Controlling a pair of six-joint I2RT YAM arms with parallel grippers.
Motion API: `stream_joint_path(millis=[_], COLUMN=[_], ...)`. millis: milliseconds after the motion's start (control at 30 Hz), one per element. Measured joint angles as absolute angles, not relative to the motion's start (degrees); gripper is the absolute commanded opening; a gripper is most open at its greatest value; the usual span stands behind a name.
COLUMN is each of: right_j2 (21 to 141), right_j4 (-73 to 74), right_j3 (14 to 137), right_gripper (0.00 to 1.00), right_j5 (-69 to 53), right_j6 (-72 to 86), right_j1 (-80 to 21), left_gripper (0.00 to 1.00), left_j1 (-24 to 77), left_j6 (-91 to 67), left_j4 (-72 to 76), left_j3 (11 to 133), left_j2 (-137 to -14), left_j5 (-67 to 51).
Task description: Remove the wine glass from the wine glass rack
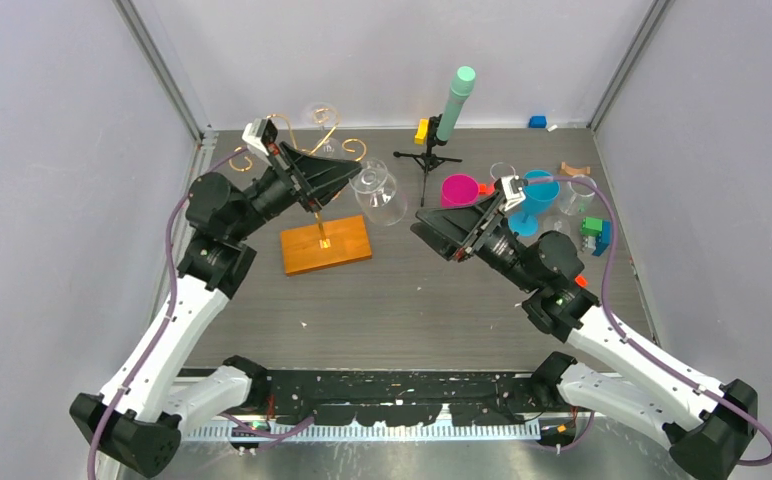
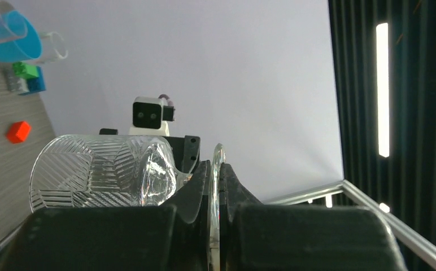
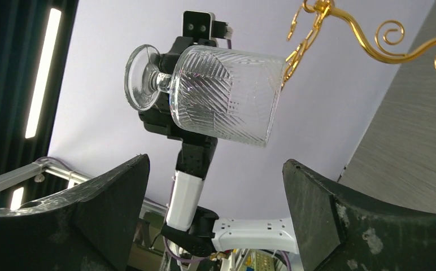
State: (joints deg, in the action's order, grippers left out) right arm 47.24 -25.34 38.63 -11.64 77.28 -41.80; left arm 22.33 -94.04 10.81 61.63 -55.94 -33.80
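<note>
The wine glass rack has gold scroll arms (image 1: 302, 140) on a post over an orange-brown wooden base (image 1: 327, 245); its scrolls (image 3: 385, 39) also show in the right wrist view. A ribbed clear wine glass (image 1: 380, 195) hangs sideways in the air just right of the rack, apart from the scrolls. My left gripper (image 1: 354, 178) is shut on its round foot (image 2: 218, 169), and the bowl (image 2: 100, 175) points toward the right arm. My right gripper (image 1: 424, 228) stands wide open and holds nothing, a short way right of the glass (image 3: 221, 93).
A second clear glass (image 1: 322, 116) shows behind the rack's scrolls. At the back stands a black tripod with a mint-green cylinder (image 1: 452, 100). A pink cup (image 1: 459, 190), a blue cup (image 1: 537, 195), clear glasses and toy blocks (image 1: 594, 232) crowd the right side.
</note>
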Motion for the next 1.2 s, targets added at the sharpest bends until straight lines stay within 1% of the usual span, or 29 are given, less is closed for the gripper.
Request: stream_joint_path(millis=[367,600,667,733,767,833,900,1067,1200], right_j2=[49.1,51.4,52.6,54.2,55.0,56.4,57.8,60.6,62.8], right_j4=[-32.2,-44.0,-47.9,-52.1,-54.2,-57.7,-60.2,-63.7,-66.3], right_j3=[39.9,39.9,39.9,39.9,39.9,40.0,40.2,42.6,45.0], right_gripper=[0.93,0.90,0.87,0.79,0.72,0.65,0.60,0.57,0.47], right_j5=[-11.2,-13.3,-14.5,-15.8,-16.5,-17.8,-19.1,-21.9,-23.9], right_j6=[77.8,77.9,78.4,79.5,80.0,81.0,81.7,82.4,82.3], right_j1=[-41.9,-41.9,-41.9,-41.9,-41.9,-41.9,-41.9,-42.0,-42.0], left_gripper=[0.00,0.00,0.00,0.00,0.00,0.00,0.00,0.00,0.00], left_j1=[30.5,33.0,33.4,33.7,33.8,34.1,34.2,34.4,34.5], left_j6=[-99.3,-100.4,-100.8,-101.3,-101.6,-102.0,-102.7,-104.7,-106.1], left_j4=[17.2,17.3,17.5,18.0,18.5,19.3,20.1,21.3,22.7], left_j3=[62.1,62.1,62.1,61.8,61.6,61.0,60.1,58.2,56.8], left_j2=[-56.9,-56.4,-55.7,-54.9,-54.3,-53.5,-52.5,-50.6,-49.3], left_j5=[-24.2,-20.6,-19.9,-19.3,-18.9,-18.3,-17.3,-15.0,-13.0])
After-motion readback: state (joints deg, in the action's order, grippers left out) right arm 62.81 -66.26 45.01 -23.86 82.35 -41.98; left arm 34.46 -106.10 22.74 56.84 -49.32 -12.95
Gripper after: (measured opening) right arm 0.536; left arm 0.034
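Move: The wine glass hangs rim down by its foot from the left fingers, its middle about 5 cm to the right of that hand, level with it fore and aft, and some 6 cm lower. The left hand takes the glass to the right gripper, roughly 14 cm right, 4 cm back and 8 cm lower. From the right hand the glass is about 9 cm left, 4 cm ahead and 2 cm up; the rack top is some 25 cm left, 17 cm ahead and 8 cm lower. Both hands rise and draw back: right some 10 cm, half closing at the rim; left 6 cm, still gripping. ##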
